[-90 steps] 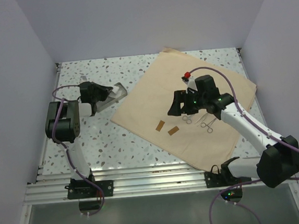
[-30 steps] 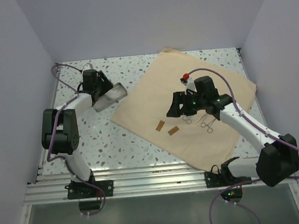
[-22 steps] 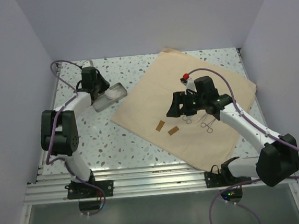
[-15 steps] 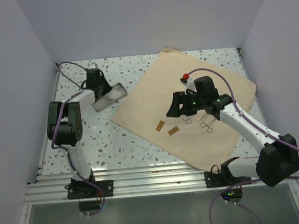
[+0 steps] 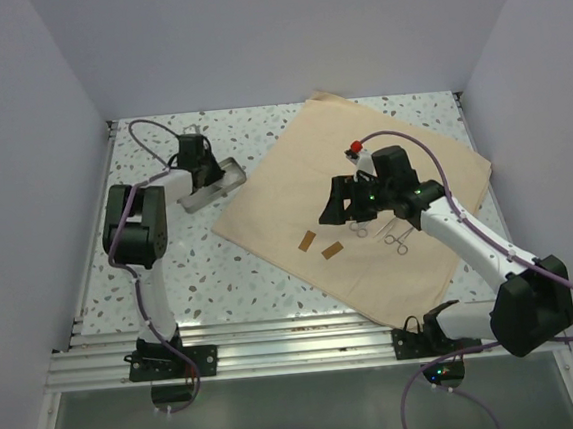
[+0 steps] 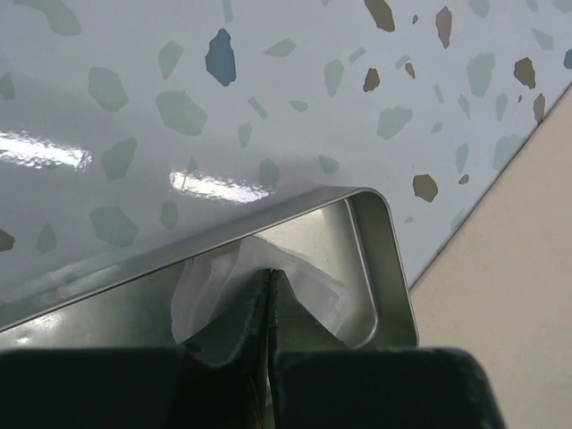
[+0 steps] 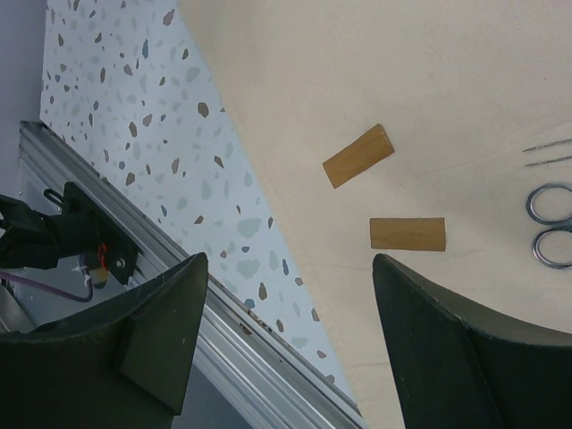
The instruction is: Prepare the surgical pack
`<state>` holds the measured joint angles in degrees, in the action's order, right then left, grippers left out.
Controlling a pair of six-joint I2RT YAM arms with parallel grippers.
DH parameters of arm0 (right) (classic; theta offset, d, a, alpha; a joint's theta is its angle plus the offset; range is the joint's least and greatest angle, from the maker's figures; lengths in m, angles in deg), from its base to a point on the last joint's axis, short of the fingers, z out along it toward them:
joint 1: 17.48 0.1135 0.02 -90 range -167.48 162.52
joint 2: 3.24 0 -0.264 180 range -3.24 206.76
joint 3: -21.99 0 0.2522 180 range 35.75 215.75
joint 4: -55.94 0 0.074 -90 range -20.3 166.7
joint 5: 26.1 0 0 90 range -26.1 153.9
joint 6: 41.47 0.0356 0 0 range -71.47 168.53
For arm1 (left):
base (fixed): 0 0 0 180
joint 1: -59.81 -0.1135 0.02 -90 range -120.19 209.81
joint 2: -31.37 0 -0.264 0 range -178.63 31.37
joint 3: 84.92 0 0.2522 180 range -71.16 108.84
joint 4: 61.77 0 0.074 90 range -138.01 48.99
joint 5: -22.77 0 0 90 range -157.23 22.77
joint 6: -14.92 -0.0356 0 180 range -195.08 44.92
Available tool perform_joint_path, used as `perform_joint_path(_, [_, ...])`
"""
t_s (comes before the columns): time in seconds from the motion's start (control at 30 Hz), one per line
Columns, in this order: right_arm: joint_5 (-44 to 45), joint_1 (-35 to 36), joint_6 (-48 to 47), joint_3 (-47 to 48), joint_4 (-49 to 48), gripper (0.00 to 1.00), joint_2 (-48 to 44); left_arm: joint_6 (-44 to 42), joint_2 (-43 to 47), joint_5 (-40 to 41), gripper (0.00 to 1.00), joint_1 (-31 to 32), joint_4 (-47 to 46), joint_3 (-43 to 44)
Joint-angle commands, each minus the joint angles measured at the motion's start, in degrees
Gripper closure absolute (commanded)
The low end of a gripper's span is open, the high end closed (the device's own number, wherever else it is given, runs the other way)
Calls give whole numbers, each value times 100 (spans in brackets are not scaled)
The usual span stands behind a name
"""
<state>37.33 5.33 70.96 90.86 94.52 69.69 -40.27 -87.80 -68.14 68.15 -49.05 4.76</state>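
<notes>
The surgical pack's tan cloth [image 5: 361, 148] lies spread flat at the centre right, with silver instruments [image 5: 388, 231] on it. The steel tray [image 5: 215, 181] sits off the cloth's left corner. My left gripper [image 5: 202, 164] reaches into the tray [image 6: 393, 268]. Its jaws [image 6: 268, 273] are shut, pinching a thin white sheet [image 6: 206, 286] that lies in the tray. My right gripper [image 5: 336, 205] hovers open over the cloth [image 7: 357, 71], nothing between its fingers [image 7: 290, 261]. Scissor handles [image 7: 550, 223] show at that view's right edge.
Two brown strips [image 5: 307, 240] [image 5: 331, 250] lie on the cloth near its front-left edge, below the right gripper [image 7: 357, 155] [image 7: 407, 233]. A small red-capped item [image 5: 359, 147] sits behind the right wrist. An aluminium rail [image 5: 278, 351] runs along the near edge; walls enclose three sides.
The left gripper shifted slightly and turned over the tray, its jaws shut as before. The right arm and the cloth stayed put.
</notes>
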Motion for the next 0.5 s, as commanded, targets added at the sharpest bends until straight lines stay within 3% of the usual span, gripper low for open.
perform_joint_path(0.0, [-68, -13, -29, 17, -153, 22, 38, -132, -228, -94, 96, 115, 25, 361])
perform_joint_path(0.23, [11, -4, -55, 26, -144, 22, 90, -44, -186, -235, 96, 159, -37, 486])
perform_joint_path(0.33, [99, -13, -47, 8, -144, 22, 108, -53, 130, -59, 91, 151, -81, 275])
perform_joint_path(0.43, [213, 4, -29, 0, -109, 22, 222, -114, 561, 73, 77, 151, -178, -33])
perform_joint_path(0.47, [361, 22, -20, -18, -100, 22, 292, -123, 797, 73, 67, 151, -169, -181])
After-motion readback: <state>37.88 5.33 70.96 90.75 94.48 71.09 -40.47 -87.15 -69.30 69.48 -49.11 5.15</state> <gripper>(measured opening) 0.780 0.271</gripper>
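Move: The gauze lies in the metal tray almost under the left hand's shut fingertips, its middle about 1 cm back and 1 cm below. The tray's middle is some 3 cm to the left and 2 cm back, at table height. The nearer brown strip lies about 19 cm to the right and 16 cm back. From the right hand, the gauze is roughly 24 cm ahead, 26 cm left and 16 cm below. At the gauze, the left hand slides about 2 cm right and forward, then eases back and up, fingers parting. ##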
